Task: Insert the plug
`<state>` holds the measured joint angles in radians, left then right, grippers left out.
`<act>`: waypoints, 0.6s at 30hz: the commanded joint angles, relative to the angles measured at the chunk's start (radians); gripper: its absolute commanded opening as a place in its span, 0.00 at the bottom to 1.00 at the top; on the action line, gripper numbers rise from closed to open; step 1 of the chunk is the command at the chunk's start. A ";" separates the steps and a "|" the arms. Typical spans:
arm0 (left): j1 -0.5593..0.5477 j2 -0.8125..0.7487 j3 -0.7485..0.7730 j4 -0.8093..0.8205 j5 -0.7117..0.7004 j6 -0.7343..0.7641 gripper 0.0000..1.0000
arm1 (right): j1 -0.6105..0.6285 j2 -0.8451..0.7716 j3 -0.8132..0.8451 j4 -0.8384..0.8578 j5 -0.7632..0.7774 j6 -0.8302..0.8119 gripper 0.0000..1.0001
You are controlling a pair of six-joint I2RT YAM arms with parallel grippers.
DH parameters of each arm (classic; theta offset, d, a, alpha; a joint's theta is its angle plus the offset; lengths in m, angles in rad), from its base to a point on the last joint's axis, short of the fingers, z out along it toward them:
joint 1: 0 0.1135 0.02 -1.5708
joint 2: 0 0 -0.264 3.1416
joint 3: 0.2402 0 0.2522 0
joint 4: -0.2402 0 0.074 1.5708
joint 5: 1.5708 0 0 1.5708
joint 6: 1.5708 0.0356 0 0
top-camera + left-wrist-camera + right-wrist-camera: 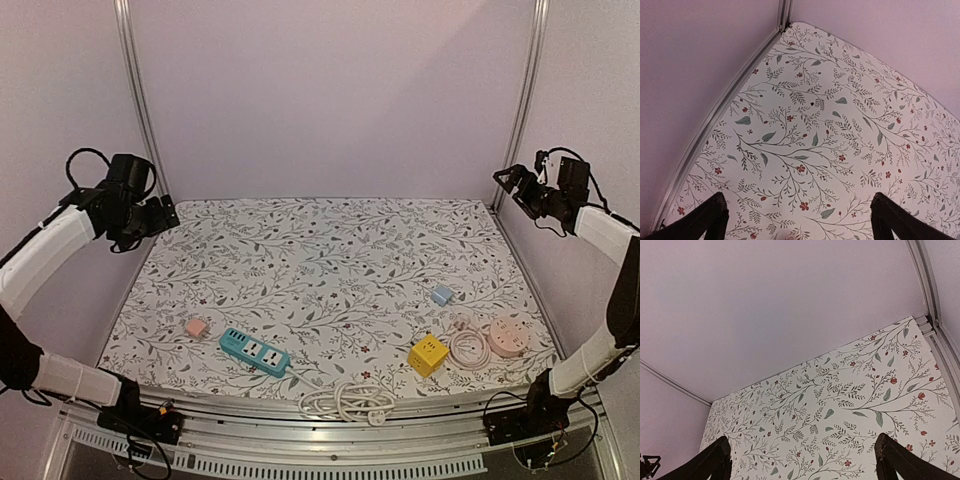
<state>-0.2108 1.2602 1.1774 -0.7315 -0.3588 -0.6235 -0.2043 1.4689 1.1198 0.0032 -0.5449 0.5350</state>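
Note:
In the top view a teal power strip point(254, 351) lies near the front left, with a white coiled cable point(347, 401) at the front edge. A small pink plug adapter point(196, 328) lies left of the strip. A light blue adapter point(441, 294) lies right of centre. A yellow cube socket point(427, 355) and a round pink socket point(508, 337) with a coiled cord point(468, 348) sit at the front right. My left gripper point(168, 214) is raised at the far left, open and empty. My right gripper point(505, 177) is raised at the far right, open and empty. Both wrist views show only patterned cloth between wide-apart fingers point(710, 220) point(902, 460).
The floral table cloth point(330, 270) covers the whole table. Metal frame posts point(135, 90) stand at the back corners against plain walls. A metal rail point(320, 430) runs along the front edge.

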 commanded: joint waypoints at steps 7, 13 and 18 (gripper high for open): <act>-0.025 -0.150 -0.011 -0.256 0.031 -0.022 0.99 | 0.029 -0.163 0.010 -0.292 0.096 0.150 0.99; -0.040 -0.189 -0.099 -0.265 0.139 -0.086 0.99 | 0.062 -0.257 -0.039 -0.381 0.141 0.201 0.99; -0.042 -0.187 -0.180 -0.274 0.151 -0.173 0.99 | 0.069 -0.257 -0.072 -0.402 0.141 0.173 0.99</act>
<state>-0.2405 1.0718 1.0550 -0.9623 -0.2493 -0.7116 -0.1429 1.2053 1.0912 -0.3264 -0.4335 0.7143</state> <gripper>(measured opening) 0.995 0.989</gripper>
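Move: The teal power strip lies about 21 cm back towards the base and 18 cm right of the left hand, some 22 cm below; the pink block is 15 cm back and 5 cm right. From the right hand, the pink cord's plug end is about 22 cm back, 10 cm left and 26 cm below, with the blue block 15 cm back and 13 cm left, the yellow block 30 cm back and 19 cm left, and the pink disc 26 cm back, 1 cm left. Towards the power strip and pink block the left hand draws back about 8 cm, rising slightly before dipping to end some 3 cm lower, fingers tipping down about 10 degrees. The right hand also pulls back, about 7 cm, rising and edging left a little, bringing it nearer the pink cord; its fingers tip down as the wrist rolls left side up. Both grippers stay wide open, touching nothing. ##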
